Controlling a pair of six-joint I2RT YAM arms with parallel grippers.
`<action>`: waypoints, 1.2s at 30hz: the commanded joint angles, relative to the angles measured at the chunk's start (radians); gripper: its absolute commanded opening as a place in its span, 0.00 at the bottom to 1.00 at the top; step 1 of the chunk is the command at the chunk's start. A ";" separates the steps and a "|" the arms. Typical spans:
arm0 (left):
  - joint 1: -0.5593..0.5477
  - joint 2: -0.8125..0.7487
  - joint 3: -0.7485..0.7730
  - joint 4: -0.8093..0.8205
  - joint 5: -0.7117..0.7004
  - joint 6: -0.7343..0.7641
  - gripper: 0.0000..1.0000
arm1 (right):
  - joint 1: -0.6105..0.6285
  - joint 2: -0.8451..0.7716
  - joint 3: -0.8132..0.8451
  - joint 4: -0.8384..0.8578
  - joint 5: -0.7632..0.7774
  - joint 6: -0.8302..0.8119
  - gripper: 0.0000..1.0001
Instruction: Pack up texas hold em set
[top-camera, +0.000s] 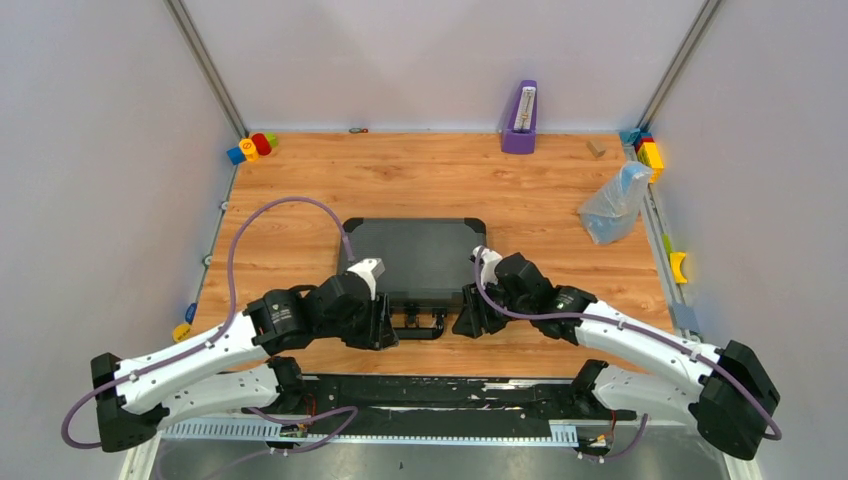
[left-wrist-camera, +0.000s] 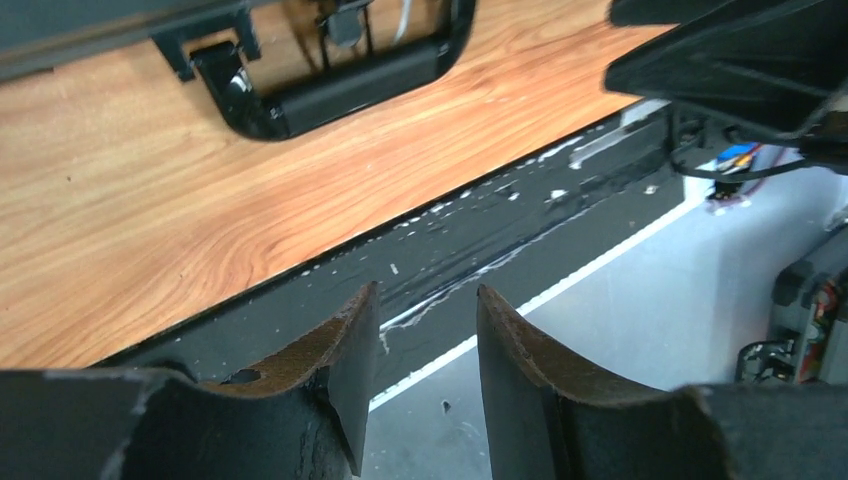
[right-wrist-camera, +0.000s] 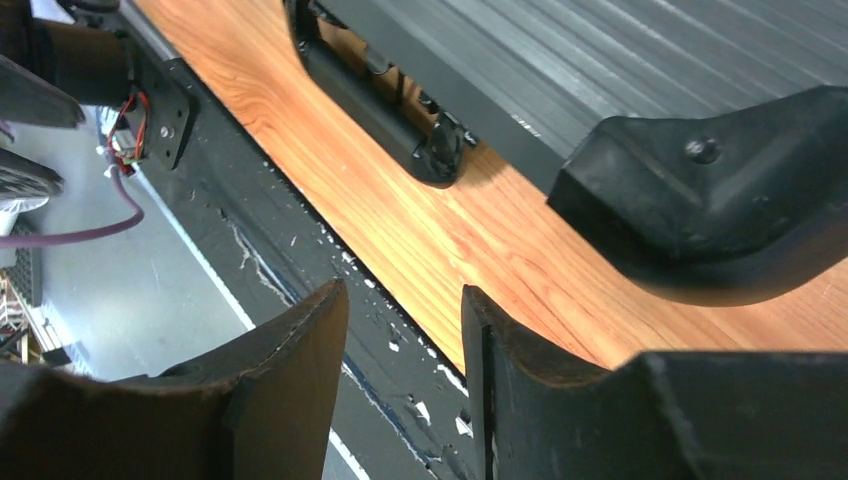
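Observation:
The texas hold em set shows as a black briefcase (top-camera: 415, 255) lying shut and flat on the wooden table, its handle (top-camera: 420, 325) toward the near edge. My left gripper (top-camera: 386, 326) hovers just left of the handle, and my right gripper (top-camera: 466, 320) just right of it. In the left wrist view the left gripper (left-wrist-camera: 428, 300) is open, with only the table's black edge strip between its fingers and the handle (left-wrist-camera: 340, 85) beyond. In the right wrist view the right gripper (right-wrist-camera: 405, 300) is open and empty, beside the handle (right-wrist-camera: 370, 105) and ribbed lid (right-wrist-camera: 620, 60).
A purple metronome (top-camera: 519, 118) stands at the back wall. A clear plastic bag (top-camera: 615, 205) lies right of the briefcase. Coloured toys (top-camera: 250, 147) sit at the back left corner, coloured blocks (top-camera: 648, 152) at the back right, and a small wooden block (top-camera: 596, 149) near them.

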 joint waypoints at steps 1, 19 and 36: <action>-0.009 -0.022 -0.102 0.133 0.006 -0.065 0.48 | 0.003 0.031 0.008 0.030 0.072 0.057 0.44; 0.342 0.084 -0.293 0.363 0.082 0.151 0.23 | -0.028 0.265 0.129 0.066 0.213 0.074 0.21; 0.502 0.394 -0.200 0.649 -0.013 0.322 0.22 | -0.133 0.332 0.189 0.075 0.208 0.025 0.20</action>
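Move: The closed case lies ahead between my hands: its middle is about 19 cm ahead, 6 cm right and 12 cm below my left hand; its front left corner is some 9 cm ahead and 8 cm left of that hand, the handle 5 cm ahead and 5 cm right. From my right hand the case's middle is roughly 15 cm ahead, 11 cm left, 6 cm down; its front right corner is 5 cm ahead and 4 cm right, the handle 1 cm ahead and 10 cm left. I lower both hands in front of the case, narrowing the fingers to a small gap, then push its front side away from me near the two front corners. My left hand sinks and reaches forward about 12 cm each, drifting left with a slight counter-clockwise turn; my right dips nearly 4 cm, then goes forward, some 7 cm in all, turning slightly clockwise. ##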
